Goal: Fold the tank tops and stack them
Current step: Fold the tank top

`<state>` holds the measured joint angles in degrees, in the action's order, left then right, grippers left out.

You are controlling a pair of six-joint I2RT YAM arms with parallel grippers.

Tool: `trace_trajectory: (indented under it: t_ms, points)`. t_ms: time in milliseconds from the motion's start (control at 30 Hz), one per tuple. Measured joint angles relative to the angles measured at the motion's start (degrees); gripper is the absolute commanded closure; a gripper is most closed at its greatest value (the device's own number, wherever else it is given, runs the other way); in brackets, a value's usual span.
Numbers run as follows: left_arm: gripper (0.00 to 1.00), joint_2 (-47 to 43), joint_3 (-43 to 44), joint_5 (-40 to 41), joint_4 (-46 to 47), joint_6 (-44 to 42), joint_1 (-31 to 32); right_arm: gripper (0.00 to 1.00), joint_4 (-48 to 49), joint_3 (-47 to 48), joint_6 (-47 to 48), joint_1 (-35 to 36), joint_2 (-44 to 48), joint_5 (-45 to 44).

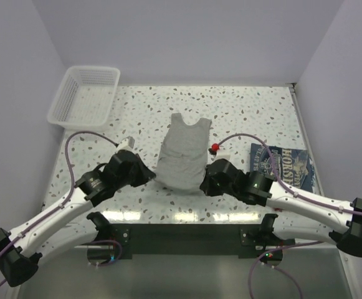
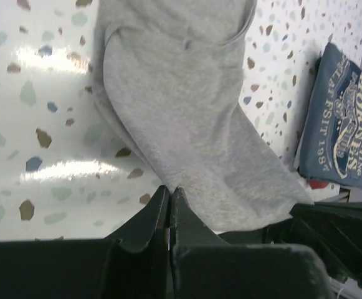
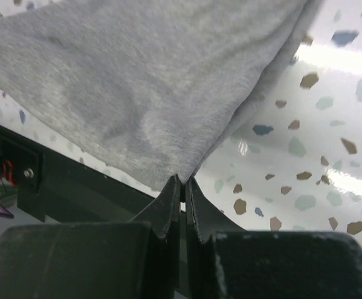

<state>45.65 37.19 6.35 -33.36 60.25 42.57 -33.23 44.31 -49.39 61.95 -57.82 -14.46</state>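
Note:
The light grey tank top (image 1: pixel 182 154) hangs from my grippers over the middle of the table, neck end away from me and hem towards me. My left gripper (image 1: pixel 151 176) is shut on its near left hem corner; in the left wrist view the jaws (image 2: pixel 169 190) pinch the edge of the grey cloth (image 2: pixel 187 124). At the near right hem corner my right gripper (image 1: pixel 204 182) is shut too, its tips (image 3: pixel 183 180) nipping the grey fabric (image 3: pixel 137 81). A folded navy tank top (image 1: pixel 286 167) with white lettering rests at the right, with a sliver of red cloth (image 2: pixel 318 184) showing under it.
A white mesh basket (image 1: pixel 84 94) stands at the back left corner. White walls close off the speckled table (image 1: pixel 255 112) on the left, right and back. The dark front rail (image 1: pixel 187 233) with the arm bases runs along the near edge.

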Motion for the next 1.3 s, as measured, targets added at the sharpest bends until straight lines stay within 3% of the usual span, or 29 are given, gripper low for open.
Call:
trace_trajectory:
  t_ms: [200,400,733,833,867,933,967,1100,1200,1300]
  points:
    - [1.00,12.1,11.6,3.0,3.0,-3.9,-2.2,1.00,-1.8,10.5,4.0,-5.4,-5.4,-2.6]
    - [1.00,21.9,19.6,1.2,10.1,-7.8,-10.1,1.00,-2.3,17.1,9.7,-15.7,-10.3,-2.2]
    - [1.00,43.1,37.8,-3.5,18.0,-10.5,-15.7,1.00,1.5,27.7,16.0,-32.4,-24.9,7.1]
    - [1.00,52.5,45.6,-5.5,20.6,-11.4,-17.9,0.89,3.1,32.8,17.2,-36.9,-33.4,9.8]
    - [0.84,55.2,47.6,-6.0,21.3,-11.6,-18.5,0.83,3.7,35.3,17.5,-38.2,-37.0,10.4]
    - [0.66,62.7,52.9,-7.9,24.0,-12.2,-20.0,0.66,5.6,40.5,17.9,-40.5,-44.7,11.6]
    - [0.51,66.6,54.9,-9.3,26.4,-12.4,-20.9,0.63,6.5,43.0,18.3,-41.6,-48.4,12.2]
    - [0.40,79.5,59.7,-15.8,34.2,-12.3,-24.6,0.41,6.3,54.2,18.7,-44.7,-60.8,13.6]
    - [0.38,83.8,60.2,-17.9,34.4,-12.8,-27.1,0.40,4.6,58.3,19.5,-45.5,-63.5,12.7]
    - [0.39,81.9,57.6,-17.4,35.1,-13.0,-28.6,0.41,4.1,58.5,20.5,-44.7,-61.8,10.4]
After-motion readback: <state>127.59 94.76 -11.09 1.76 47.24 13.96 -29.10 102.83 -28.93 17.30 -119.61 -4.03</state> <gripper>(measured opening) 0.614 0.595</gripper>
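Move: Each hand already pinches a hem corner of the tank top, held about 13 cm above the table. The left strap lies some 35 cm ahead of the left hand and 9 cm to its right, the basket about 46 cm ahead and 30 cm left. From the right hand, the right strap is roughly 36 cm ahead and 2 cm right, the blue shirt stack about 15 cm ahead and 31 cm right. Both hands swing the pinched hem some 38 cm forward to the shoulder end, up then down, and release. ##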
